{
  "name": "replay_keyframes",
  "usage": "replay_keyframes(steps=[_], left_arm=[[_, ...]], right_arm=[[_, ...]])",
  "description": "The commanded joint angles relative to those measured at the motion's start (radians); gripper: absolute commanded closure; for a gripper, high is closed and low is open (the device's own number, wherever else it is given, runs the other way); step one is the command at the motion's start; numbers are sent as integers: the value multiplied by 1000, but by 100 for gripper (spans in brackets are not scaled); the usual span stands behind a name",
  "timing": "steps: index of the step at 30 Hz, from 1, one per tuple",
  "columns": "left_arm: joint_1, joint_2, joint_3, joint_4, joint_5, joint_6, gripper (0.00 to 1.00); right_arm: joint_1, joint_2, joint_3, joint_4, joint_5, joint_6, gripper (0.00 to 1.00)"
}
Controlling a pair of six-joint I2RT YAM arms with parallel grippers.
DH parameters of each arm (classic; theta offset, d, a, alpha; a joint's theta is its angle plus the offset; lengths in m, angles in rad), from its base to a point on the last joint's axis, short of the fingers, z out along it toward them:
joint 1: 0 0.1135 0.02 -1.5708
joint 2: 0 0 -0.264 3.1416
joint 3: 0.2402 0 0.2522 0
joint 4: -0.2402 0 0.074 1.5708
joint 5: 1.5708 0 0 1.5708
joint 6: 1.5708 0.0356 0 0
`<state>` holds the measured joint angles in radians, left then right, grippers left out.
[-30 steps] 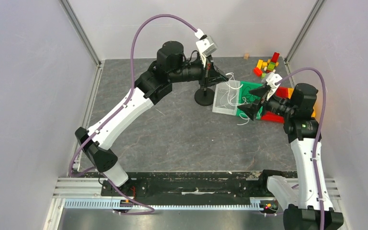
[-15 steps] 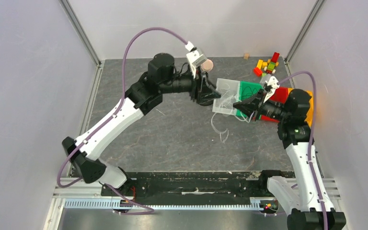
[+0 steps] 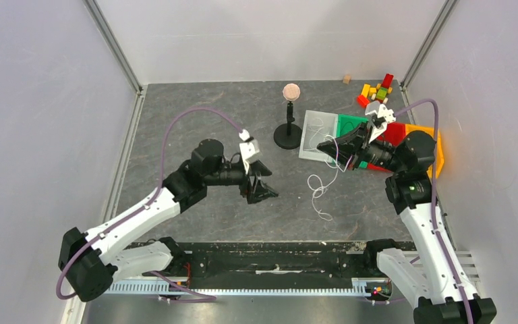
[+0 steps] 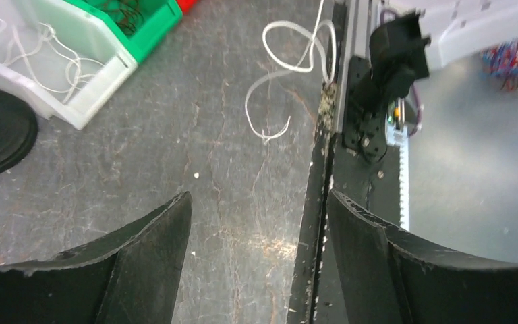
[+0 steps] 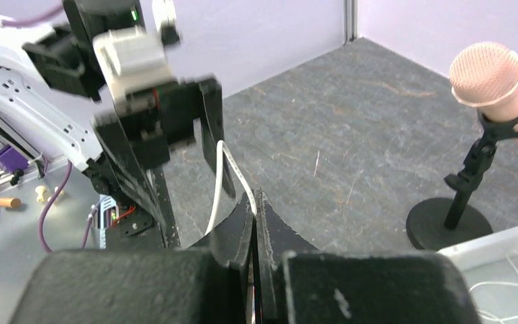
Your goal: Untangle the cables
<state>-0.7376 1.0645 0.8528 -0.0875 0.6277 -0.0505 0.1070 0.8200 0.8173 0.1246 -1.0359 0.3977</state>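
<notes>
A white cable (image 3: 318, 189) hangs from my right gripper (image 3: 324, 144) and dangles in loops over the table in front of the bins. In the right wrist view the right gripper (image 5: 255, 200) is shut on that white cable (image 5: 232, 173), which arches up out of the fingertips. More white cables (image 3: 318, 129) lie in the white bin (image 3: 308, 152), and dark cables (image 4: 123, 8) lie in the green bin (image 3: 351, 122). My left gripper (image 3: 270, 191) hovers well above the middle of the table, open and empty. Through the left wrist view, the open left gripper (image 4: 256, 216) faces the looped white cable (image 4: 278, 74).
A microphone (image 3: 291, 91) stands on a black round base (image 3: 287, 139) left of the white bin. Red (image 3: 396, 131) and orange (image 3: 438, 145) bins sit behind my right arm. Coloured blocks (image 3: 376, 92) lie at the back right. A black rail (image 4: 318, 175) borders the near edge.
My left gripper opened and drew back from the bins toward the near left. My right gripper shut on the white cable and holds it raised; its loops now hang above the table.
</notes>
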Motion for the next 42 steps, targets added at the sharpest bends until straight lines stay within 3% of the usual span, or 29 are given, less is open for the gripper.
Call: replay_keyframes(steps=[1,5,10,14,22,30,34,39,42], left_arm=[[-36,37,-80,189,20,252,20],[-77,136,-95,310,48,314,20],[-123,282,-130,601,-169,98,19],[-124,403,-152,807,-173,-24,19],[-156,626,9,869,-274,-230,19],[-183,562,-22,901,-82,-347,18],[-171,547,-43,873,-129,-444,18],[-180,572,-29,922,-88,-499,18],[-185,604,-36,884,-171,-525,18]], right_arm=[[7,13,67,81,35,47,100],[18,29,96,119,57,82,100],[33,62,154,141,78,104,100],[43,82,190,154,99,119,100],[49,96,214,167,128,132,100],[49,100,222,165,131,122,100],[49,97,213,199,130,154,100],[54,104,209,252,136,200,100],[56,118,221,289,143,238,100]])
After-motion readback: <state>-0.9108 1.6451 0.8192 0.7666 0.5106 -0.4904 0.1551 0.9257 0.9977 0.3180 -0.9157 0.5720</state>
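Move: The white cable hangs from the right hand's shut fingers, its loose lower part directly below that hand, some 27 cm down. From the left hand this dangling part lies about 15 cm to the right, 4 cm ahead and 17 cm lower. Beyond it is the white bin, some 27 cm ahead of the left hand and 17 cm to its right; the microphone stand's base is about 28 cm ahead and 7 cm to the right. Both stand roughly 23 cm below the left hand. The white cable stays pinched in the right fingers, and that hand hoists it about 8 cm, most of this early on. The left hand, fingers wide open throughout, sweeps some 12 cm right towards the dangling part, dipping about as far and edging forward, then climbs back roughly half the dip and draws slightly back, tilting its fingertips up to about level. ##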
